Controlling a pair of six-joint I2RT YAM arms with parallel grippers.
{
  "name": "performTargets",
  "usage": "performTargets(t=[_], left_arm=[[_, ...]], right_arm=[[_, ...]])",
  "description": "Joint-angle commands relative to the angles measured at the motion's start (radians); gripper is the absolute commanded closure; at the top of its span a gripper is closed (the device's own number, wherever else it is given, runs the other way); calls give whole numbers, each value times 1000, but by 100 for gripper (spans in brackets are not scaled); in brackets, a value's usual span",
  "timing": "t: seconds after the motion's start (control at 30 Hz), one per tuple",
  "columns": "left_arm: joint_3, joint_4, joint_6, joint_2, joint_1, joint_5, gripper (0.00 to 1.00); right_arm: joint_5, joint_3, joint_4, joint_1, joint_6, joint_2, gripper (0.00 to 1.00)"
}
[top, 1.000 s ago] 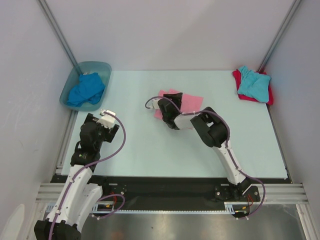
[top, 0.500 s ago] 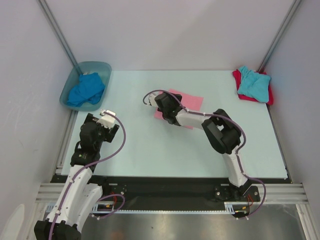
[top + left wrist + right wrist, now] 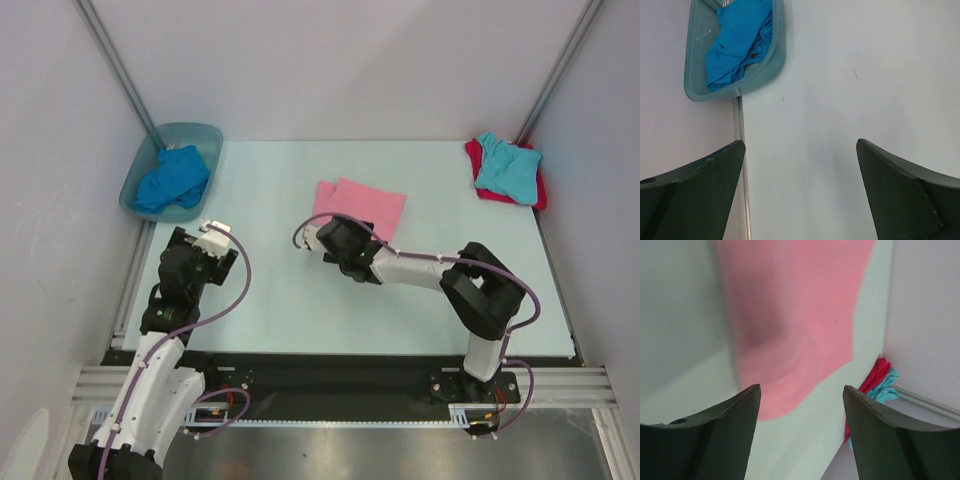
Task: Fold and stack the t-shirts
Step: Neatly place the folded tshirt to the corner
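The pink t-shirt (image 3: 362, 204) lies folded flat in the middle of the table (image 3: 270, 300), seen close in the right wrist view as pink cloth (image 3: 795, 305). My right gripper (image 3: 335, 236) hovers just at its near edge, open, nothing between the fingers (image 3: 801, 387). The royal blue t-shirt (image 3: 172, 178) sits crumpled in the tub (image 3: 190, 128). The turquoise t-shirt (image 3: 508, 166) lies on top of the red t-shirt (image 3: 497, 195) at the far right corner. My left gripper (image 3: 203, 240) stays open and empty near the table's left edge (image 3: 800, 142).
The translucent tub (image 3: 776, 55) holding the blue t-shirt (image 3: 735, 45) stands at the far left, off the table's corner. A metal rail (image 3: 742, 165) runs along the left edge. Walls close in on both sides. The red (image 3: 875, 376) and turquoise (image 3: 886, 390) cloths lie by the right wall.
My right arm has drawn back toward the near side, off the pink t-shirt, its jaws widening. The shirt now lies uncovered. The left arm has not moved.
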Motion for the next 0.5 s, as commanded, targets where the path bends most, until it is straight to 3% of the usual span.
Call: performTargets(t=[0.0, 0.47], left_arm=[[20, 11, -10, -15, -6, 16, 0], [25, 6, -10, -13, -6, 17, 0]], right_arm=[[-23, -83, -10, 40, 35, -35, 27], [-57, -180, 85, 106, 68, 14, 25]])
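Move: The folded pink t-shirt lies about 11 cm ahead of the right hand and 2 cm to its right, some 8 cm below it. The teal t-shirt, stacked on the red one in the far right corner, is roughly 24 cm ahead and 36 cm to the right, about 6 cm lower than the hand. From the left hand the pink t-shirt is some 17 cm ahead, 31 cm to the right and 14 cm below. Down and back together, about 5 cm each way, the right hand draws off from the near edge of the folded pink t-shirt towards the bare table in front of it. It goes quickly at first, then eases almost to a stop low over the table, fingertips tipping down some 5 degrees and the empty fingers staying open. ##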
